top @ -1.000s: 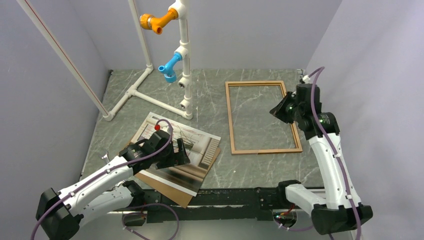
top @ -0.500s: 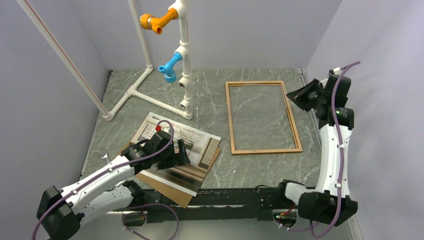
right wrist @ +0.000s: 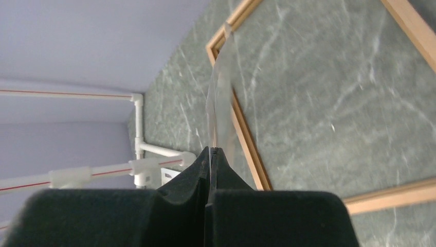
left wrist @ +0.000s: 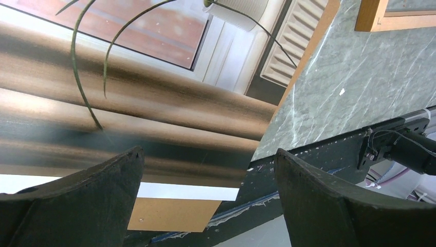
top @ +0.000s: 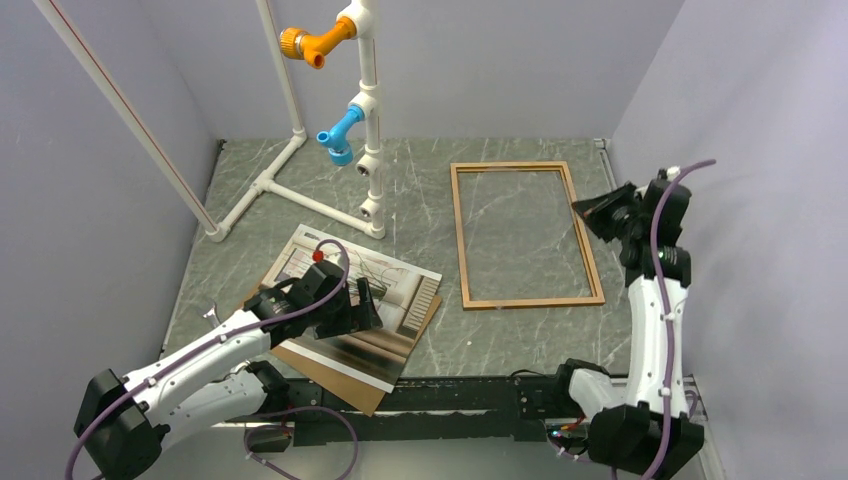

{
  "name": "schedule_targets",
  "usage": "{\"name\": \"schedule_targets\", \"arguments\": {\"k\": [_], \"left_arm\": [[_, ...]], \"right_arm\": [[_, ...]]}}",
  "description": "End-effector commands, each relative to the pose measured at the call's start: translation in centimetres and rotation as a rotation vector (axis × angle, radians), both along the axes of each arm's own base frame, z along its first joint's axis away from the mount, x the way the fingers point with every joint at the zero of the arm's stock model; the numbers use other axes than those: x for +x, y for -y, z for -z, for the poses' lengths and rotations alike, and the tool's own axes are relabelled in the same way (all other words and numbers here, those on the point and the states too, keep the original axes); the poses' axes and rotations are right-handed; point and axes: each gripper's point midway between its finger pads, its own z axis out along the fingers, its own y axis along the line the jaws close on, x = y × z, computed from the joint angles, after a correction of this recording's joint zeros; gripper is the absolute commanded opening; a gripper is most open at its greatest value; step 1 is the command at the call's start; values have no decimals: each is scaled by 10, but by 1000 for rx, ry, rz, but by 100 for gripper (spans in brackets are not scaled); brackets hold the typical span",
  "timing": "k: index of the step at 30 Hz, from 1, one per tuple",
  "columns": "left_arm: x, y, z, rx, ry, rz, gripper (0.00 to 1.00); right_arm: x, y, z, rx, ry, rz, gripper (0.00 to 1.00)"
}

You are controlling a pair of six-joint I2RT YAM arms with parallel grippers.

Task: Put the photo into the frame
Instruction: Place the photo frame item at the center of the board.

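Observation:
The photo, a glossy plant print, lies at the near left on the brown backing sheet. My left gripper hovers open over the photo's near right part; in the left wrist view its jaws stand wide apart above the photo and the backing sheet. The wooden frame lies flat at the right. My right gripper is beside the frame's right rail, raised, and shut on a thin clear pane, seen edge-on above the frame.
A white pipe stand with orange and blue fittings rises at the back middle, its base pipes on the table. A slanted white rod is at the left. The black rail runs along the near edge. Walls close both sides.
My right arm swung from over the frame's right rail out to the right, keeping its jaws shut. The left arm and the photo have not moved.

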Motion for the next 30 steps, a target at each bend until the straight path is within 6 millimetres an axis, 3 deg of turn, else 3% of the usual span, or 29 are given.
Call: {"name": "schedule_targets", "arguments": {"k": [1, 12, 23, 28, 30], "left_arm": [[1, 8, 0, -36, 3, 9, 100], [0, 12, 5, -49, -7, 8, 99], [3, 9, 0, -32, 5, -14, 99], [6, 8, -10, -56, 35, -31, 100], [6, 8, -12, -60, 42, -36, 100]], "right_arm": [[-18, 4, 9, 26, 37, 93, 0], [-71, -2, 74, 84, -23, 189, 0], [-107, -55, 118, 148, -116, -112, 0], [-122, -69, 129, 135, -146, -195, 22], [-125, -72, 131, 130, -151, -213, 38]]}}
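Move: The right hand, its fingers shut on one edge of the clear sheet, is high over the right rail of the wooden frame. The bare table in front of the frame's near rail lies about 11 cm back, 6 cm left and 29 cm below. The frame's middle is some 13 cm ahead and 6 cm left, the photo's about 7 cm back and 44 cm left. From the left hand, that bare spot lies roughly 6 cm ahead, 34 cm right and 9 cm lower. Back and down together, the right hand draws the clear sheet towards the bare table before the frame's near rail, about 11 cm back and 13 cm lower, bending left by some 5 cm in the second half. The wrist yaws slightly clockwise, then back past its start, while tipping a little; just before the end the fingers begin to open, to about a quarter. ##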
